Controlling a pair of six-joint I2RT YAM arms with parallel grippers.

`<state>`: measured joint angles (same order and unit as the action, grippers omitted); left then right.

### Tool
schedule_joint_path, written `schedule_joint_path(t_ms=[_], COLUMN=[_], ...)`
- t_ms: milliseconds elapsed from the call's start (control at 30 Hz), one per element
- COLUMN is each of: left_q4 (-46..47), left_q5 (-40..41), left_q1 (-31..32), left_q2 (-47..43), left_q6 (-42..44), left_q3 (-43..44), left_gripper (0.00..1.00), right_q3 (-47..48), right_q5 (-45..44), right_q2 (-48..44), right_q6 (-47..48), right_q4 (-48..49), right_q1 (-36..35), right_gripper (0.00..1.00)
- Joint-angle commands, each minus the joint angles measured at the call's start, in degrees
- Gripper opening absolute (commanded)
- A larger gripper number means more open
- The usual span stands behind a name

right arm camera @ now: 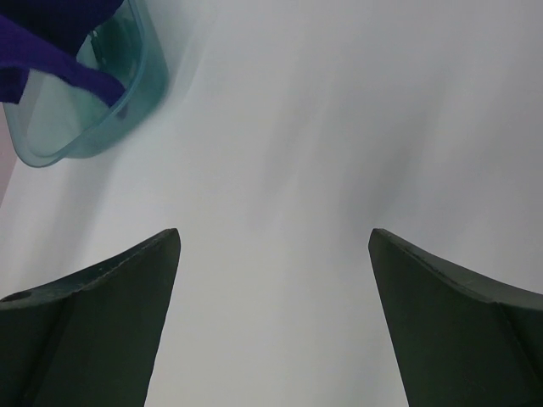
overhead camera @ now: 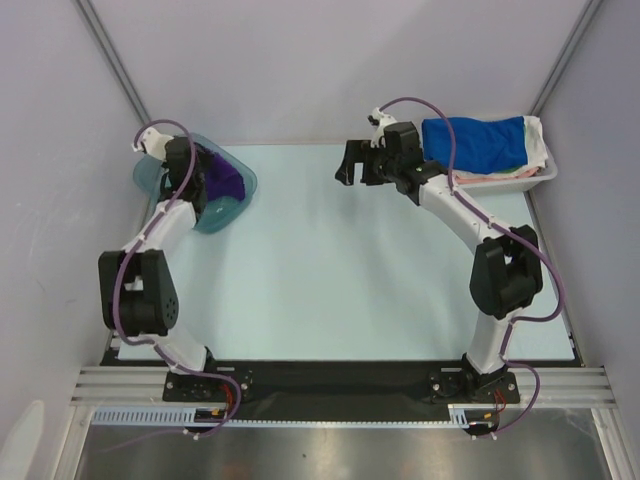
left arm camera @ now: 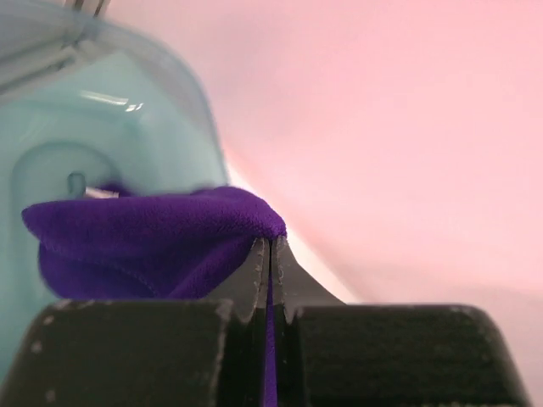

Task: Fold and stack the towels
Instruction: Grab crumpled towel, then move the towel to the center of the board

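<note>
A dark purple towel (overhead camera: 225, 183) lies bunched in a translucent teal bin (overhead camera: 215, 215) at the table's far left. My left gripper (left arm camera: 271, 244) is raised above that bin and is shut on a raised fold of the purple towel (left arm camera: 153, 237), with cloth pinched between the jaws. A royal blue towel (overhead camera: 475, 140) lies folded on top of a white basket (overhead camera: 545, 172) at the far right. My right gripper (overhead camera: 352, 172) hovers open over the bare table left of the basket. In the right wrist view the right gripper (right arm camera: 273, 233) has nothing between its fingers.
The teal bin (right arm camera: 127, 93) with the purple towel (right arm camera: 51, 59) shows at the upper left of the right wrist view. A white cloth (overhead camera: 535, 140) lines the basket's right side. Pale walls close in the table at the back and sides.
</note>
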<state>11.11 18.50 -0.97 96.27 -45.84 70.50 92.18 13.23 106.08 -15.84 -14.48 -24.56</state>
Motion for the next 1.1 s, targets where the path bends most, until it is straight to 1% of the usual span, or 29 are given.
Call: schedule_joint_path(t_ms=[0, 100, 133, 233, 267, 300, 333, 367, 400, 433, 467, 500, 533, 600, 633, 700, 767, 833, 867, 1000, 1067], left_q4=[15.9, 21.8, 24.8, 26.6, 27.0, 26.8, 27.0, 26.9, 25.6, 21.6, 20.0, 18.5, 15.6, 13.8, 13.1, 10.9, 11.2, 9.6, 8.8, 6.3, 4.8], left_q5=[3.3, 5.9, 6.5, 8.4, 9.1, 10.3, 11.5, 12.9, 14.1, 15.4, 16.5, 18.0, 20.2, 22.6, 22.2, 20.4, 15.1, 13.5, 12.4, 13.2, 13.4], left_q1=[2.4, 5.7, 8.1, 12.3, 15.8, 17.9, 22.4, 24.7, 26.7, 30.1, 31.9, 33.7, 37.1, 40.2, 42.3, 43.3, 43.9, 44.0, 44.0, 44.0, 43.5], left_q2=[-6.3, -11.5, -12.8, -17.6, -18.7, -20.8, -21.6, -22.1, -22.4, -22.5, -22.3, -21.9, -20.8, -19.3, -18.4, -15.9, -13.5, -12.6, -12.4, -15.8, -16.6], left_q6=[-0.8, 2.2, 3.7, 10.3, 14.6, 16.8, 19.4, 23.5, 23.9, 23.8, 23.1, 22.2, 21.3, 17.6, 16.1, 9.0, 4.3, 2.8, 1.6, 2.8, 3.5], left_q3=[-6.1, -11.2, -12.3, -12.9, -12.6, -12.1, -11.8, -10.8, -10.0, -9.0, -8.5, -8.6, -9.0, -11.6, -13.0, -16.7, -19.8, -20.9, -21.6, -24.8, -26.1], left_gripper=[0.0, 0.0, 0.0, 0.0, 0.01, 0.01, 0.01, 0.01, 0.0, 0.0, 0.0, 0.0, 0.0, 0.0, 0.02, 0.16, 0.33, 0.37, 0.41, 0.45, 0.45], right_q3=[0.9, 0.5, 0.5, -0.9, -1.5, -1.8, -2.4, -3.0, -3.7, -4.1, -4.8, -6.7, -8.1, -10.9, -14.0, -17.0, -21.2, -23.5, -25.9, -32.1, -34.1], right_q5=[0.7, 0.0, -0.1, -1.9, -3.1, -4.3, -5.5, -8.2, -9.9, -11.7, -14.9, -16.0, -16.9, -19.3, -20.4, -23.9, -25.5, -26.1, -26.3, -27.3, -27.7], right_q2=[0.4, 0.1, -0.2, -2.0, -2.6, -3.6, -5.5, -6.8, -7.8, -10.2, -11.4, -12.8, -14.4, -18.6, -20.0, -23.6, -25.7, -27.9, -28.4, -31.5, -31.8], right_q6=[1.2, 1.6, 1.6, 1.8, 1.8, 1.7, 1.4, -0.1, -1.1, -2.4, -3.8, -6.4, -7.1, -8.7, -9.0, -9.4, -9.5, -9.4, -9.4, -9.7, -10.8], right_q4=[2.8, 3.4, 3.5, 4.5, 4.5, 4.5, 4.8, 5.0, 4.8, 4.3, 3.9, 3.8, 4.0, 4.0, 3.5, 2.4, 1.0, -0.1, -0.4, -1.1, -0.8], right_q1=[-1.4, -1.7, -1.6, -1.6, -1.6, -1.6, -1.5, -1.5, -1.3, -1.2, -0.9, -0.9, -0.9, -0.9, -1.0, -0.8, -0.5, -0.3, -0.6, -4.3, -8.1], right_gripper=[0.99, 0.99, 0.99, 0.99, 0.99, 0.99, 0.99, 0.99, 0.99, 1.0, 1.0, 1.0, 1.0, 1.0, 1.0, 1.0, 1.0, 1.0, 1.0, 1.0, 0.97])
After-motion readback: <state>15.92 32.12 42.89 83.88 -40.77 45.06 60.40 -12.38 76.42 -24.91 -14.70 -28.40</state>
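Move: The purple towel already hangs from the shut left gripper. Take it to the bare middle of the table, about 18 cm back, 34 cm right and 21 cm below that hand. The teal bin's middle is about 17 cm below it and 4 cm back, and the open right gripper is some 38 cm to its right at like height. The basket holding the stack is roughly 37 cm right of the drop spot and 21 cm farther out. From the right hand, that spot is about 15 cm back, 3 cm left and 20 cm down. Swing the left gripper fast to the right and back, about 28 cm across, away from the bin. Arc some 15 cm up with the fingers tipping up, then swoop down over mid-table, turning about 30 degrees clockwise and opening halfway to let go of the purple towel. Meanwhile draw the open right gripper back and right about 10 cm each, over a low hump, turning clockwise. ##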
